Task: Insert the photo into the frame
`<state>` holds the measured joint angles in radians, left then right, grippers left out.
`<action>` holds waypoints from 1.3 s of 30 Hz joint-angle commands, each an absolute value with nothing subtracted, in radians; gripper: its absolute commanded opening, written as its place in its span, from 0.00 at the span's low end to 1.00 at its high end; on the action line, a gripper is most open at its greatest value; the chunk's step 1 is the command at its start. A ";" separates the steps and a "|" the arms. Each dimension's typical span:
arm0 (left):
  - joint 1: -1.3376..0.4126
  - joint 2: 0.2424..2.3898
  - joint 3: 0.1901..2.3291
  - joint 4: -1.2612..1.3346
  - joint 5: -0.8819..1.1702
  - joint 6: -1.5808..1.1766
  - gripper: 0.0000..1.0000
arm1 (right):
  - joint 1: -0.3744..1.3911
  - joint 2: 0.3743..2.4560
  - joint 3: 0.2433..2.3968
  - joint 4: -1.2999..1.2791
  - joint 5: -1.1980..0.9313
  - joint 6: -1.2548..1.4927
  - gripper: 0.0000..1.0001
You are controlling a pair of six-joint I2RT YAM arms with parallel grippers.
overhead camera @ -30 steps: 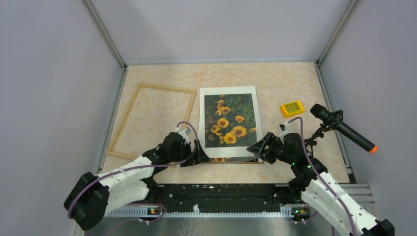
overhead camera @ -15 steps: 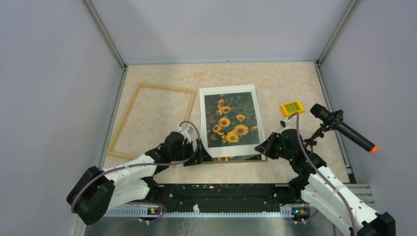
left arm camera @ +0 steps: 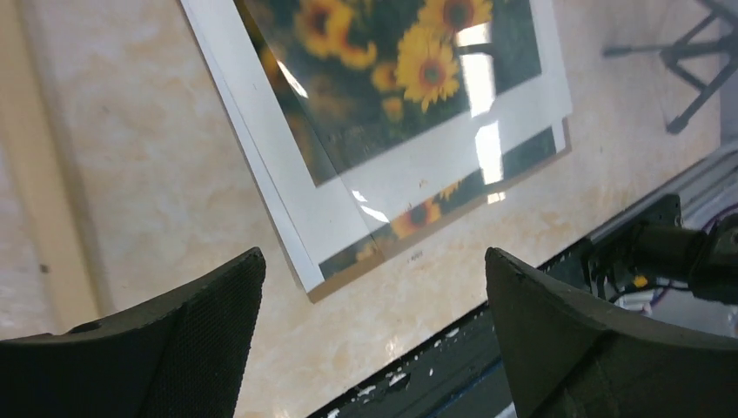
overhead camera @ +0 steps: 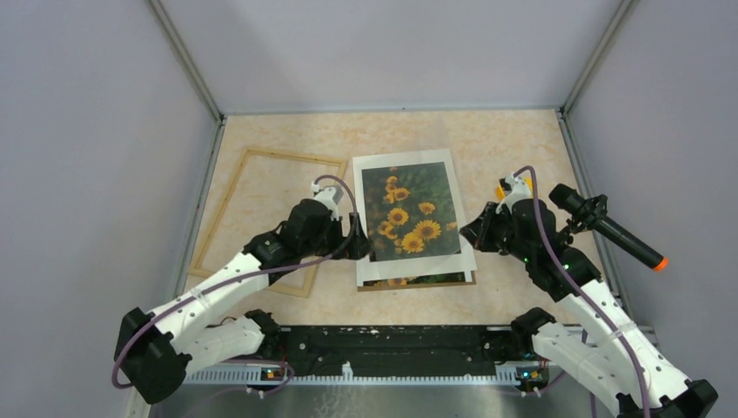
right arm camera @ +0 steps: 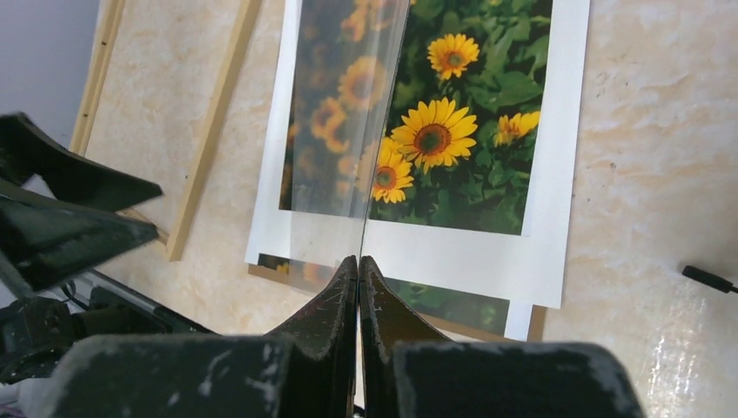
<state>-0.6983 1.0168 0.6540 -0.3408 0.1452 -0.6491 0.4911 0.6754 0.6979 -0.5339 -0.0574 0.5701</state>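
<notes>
The photo (overhead camera: 409, 218) (right arm camera: 461, 148), sunflowers on dark green, lies at mid-table under a white mat (overhead camera: 405, 161). A brown board (right arm camera: 537, 322) pokes out beneath at the near edge. The light wooden frame (overhead camera: 296, 158) (right arm camera: 213, 131) lies empty on the table to its left. My right gripper (overhead camera: 470, 233) (right arm camera: 358, 261) is shut on the right edge of a thin clear pane (right arm camera: 339, 131), which stands tilted over the photo. My left gripper (overhead camera: 357, 246) (left arm camera: 374, 254) hangs open by the stack's left edge, with nothing between its fingers.
A small yellow-orange block (overhead camera: 503, 190) sits behind my right arm. A black microphone with an orange tip (overhead camera: 609, 231) stands on a tripod at the right. Grey walls close in three sides. A black rail (overhead camera: 392, 340) runs along the near edge.
My right gripper has shut on the clear pane's edge and lifted it away from the near edge. My left gripper, still open, has moved farther up the stack's left side.
</notes>
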 commanded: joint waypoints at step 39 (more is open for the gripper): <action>-0.545 1.651 0.898 -0.102 0.354 -0.706 0.99 | 0.505 0.712 1.104 -0.670 0.015 0.411 0.00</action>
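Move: The frame's right rail lies with its middle about 6 cm ahead of the left hand, 8 cm to its left and 9 cm below. The photo's middle is some 10 cm ahead of that hand, 14 cm to its right and 9 cm lower. From the right hand, already pinching the clear sheet, the photo's middle is about 10 cm ahead, 12 cm left and 12 cm below; the yellow box sits about 16 cm ahead and 17 cm right. Forward and left in an arc over the frame's right rail, then down into the frame's opening, the left hand goes with open fingers; it then sweeps about 15 cm right, one finger bearing on the rail's inner side and pushing it against the photo's left edge. Meanwhile the right hand rises some 10 cm, tipping up slightly, keeping its pinch on the clear sheet. ##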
